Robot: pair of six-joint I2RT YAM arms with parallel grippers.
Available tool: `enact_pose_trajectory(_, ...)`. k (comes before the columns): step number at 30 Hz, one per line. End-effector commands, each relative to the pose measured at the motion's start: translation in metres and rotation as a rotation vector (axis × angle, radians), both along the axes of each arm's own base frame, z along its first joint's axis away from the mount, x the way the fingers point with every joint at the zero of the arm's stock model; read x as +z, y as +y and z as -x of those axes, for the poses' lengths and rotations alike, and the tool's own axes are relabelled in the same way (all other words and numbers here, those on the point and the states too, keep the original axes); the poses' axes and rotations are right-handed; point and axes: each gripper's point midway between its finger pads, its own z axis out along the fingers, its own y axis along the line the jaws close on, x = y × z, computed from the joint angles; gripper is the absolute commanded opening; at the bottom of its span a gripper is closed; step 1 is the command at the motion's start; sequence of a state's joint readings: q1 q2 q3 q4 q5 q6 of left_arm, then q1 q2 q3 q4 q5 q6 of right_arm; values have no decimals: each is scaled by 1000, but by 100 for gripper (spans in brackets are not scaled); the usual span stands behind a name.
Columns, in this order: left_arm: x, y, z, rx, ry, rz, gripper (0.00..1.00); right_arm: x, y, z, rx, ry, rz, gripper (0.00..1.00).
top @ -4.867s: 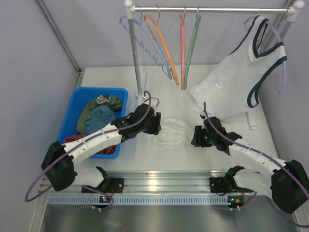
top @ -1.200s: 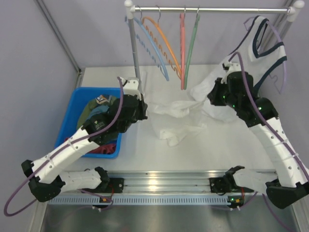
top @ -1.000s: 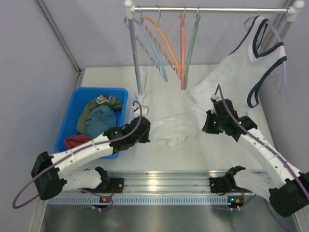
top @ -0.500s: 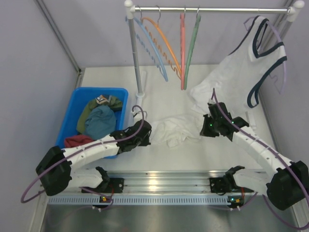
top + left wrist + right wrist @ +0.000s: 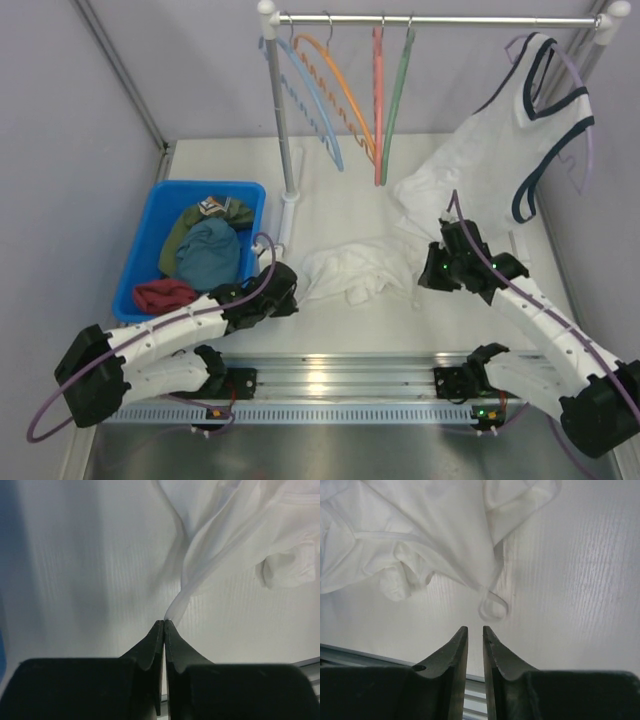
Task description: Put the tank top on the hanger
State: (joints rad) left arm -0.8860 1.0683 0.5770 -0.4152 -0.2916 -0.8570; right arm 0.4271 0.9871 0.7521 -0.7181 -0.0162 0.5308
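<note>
The all-white tank top lies crumpled on the table between my two arms. My left gripper is at its left edge, low over the table. In the left wrist view the left gripper is shut on a thin drawn-out strip of the tank top. My right gripper sits just right of the cloth. The right wrist view shows the right gripper with a narrow empty gap; a strap loop of the tank top lies just ahead of the tips. The sage-green hanger hangs on the rail.
A blue bin of clothes stands at the left. The rack's post rises behind the cloth, with light-blue, orange and salmon-red hangers. A navy-trimmed tank top on a lavender hanger hangs at the right.
My right gripper's jaws have parted and the strap loop now lies free ahead of them. My left gripper has drawn back toward the near left, pulling a strip of cloth with it.
</note>
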Motion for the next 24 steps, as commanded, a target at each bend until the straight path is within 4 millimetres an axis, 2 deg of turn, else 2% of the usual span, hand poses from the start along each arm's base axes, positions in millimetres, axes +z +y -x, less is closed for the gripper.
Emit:
enact_pose_trajectory(1,-7,8,13,21,38,24,8,0,-9,15,-43,19,-5,19)
enact_pose_trajectory(2,-7,9,14,23,39,25,18,0,-10,18,-48,22,-8,25)
enact_pose_trajectory(5,-4,11,16,16,32,31,29,4,-11,22,-58,8,-25,33)
enact_pose_trajectory(6,-3,10,15,12,28,32,36,8,-10,20,-57,-8,-29,36)
enact_pose_trajectory(9,8,10,12,2,4,31,45,31,-11,7,-48,-86,-20,50)
enact_pose_trajectory(12,26,7,6,-10,-30,30,46,70,-3,-11,-16,-173,-39,55)
enact_pose_trajectory(14,36,6,3,-28,-57,28,46,86,1,-21,2,-214,-45,58)
enact_pose_trajectory(15,41,5,1,-33,-70,31,47,107,3,-28,5,-269,-60,60)
enact_pose_trajectory(17,55,1,-5,-49,-103,37,47,131,1,-39,-7,-346,-56,65)
enact_pose_trajectory(18,65,-3,-8,-54,-120,47,47,157,-2,-49,-33,-405,-51,65)
enact_pose_trajectory(20,73,-4,-10,-67,-132,39,47,184,-3,-58,-39,-451,-41,64)
enact_pose_trajectory(21,76,-6,-12,-71,-136,38,47,217,-3,-62,-44,-509,-54,63)
enact_pose_trajectory(22,85,-8,-14,-79,-155,47,47,223,-1,-71,-47,-509,-42,63)
enact_pose_trajectory(24,91,-10,-16,-83,-165,47,47,247,0,-81,-44,-564,-37,63)
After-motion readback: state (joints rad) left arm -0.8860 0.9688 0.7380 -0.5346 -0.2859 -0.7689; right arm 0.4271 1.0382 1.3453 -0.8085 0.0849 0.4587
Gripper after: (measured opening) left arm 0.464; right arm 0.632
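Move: The tank top lies spread on the table, its middle about 16 cm to the right of my left hand, 10 cm ahead and a few centimetres lower. My left hand still has its near-left strap. The blue bin is some 25 cm left and 16 cm ahead of that hand. From my right hand, the middle of the tank top is about 16 cm left, 7 cm ahead and 8 cm below, and the green hanger hangs roughly 22 cm ahead, 11 cm left and 25 cm above. My right hand, already free of the cloth, eases back about 2 cm, opening further. Then it climbs quickly some 20 cm, reaching forward and tipping its fingers up about 25 degrees towards the height of the hangers. My left hand opens to let go of the strap, drawing slightly back and down, then lifts straight off by about 7 cm. ##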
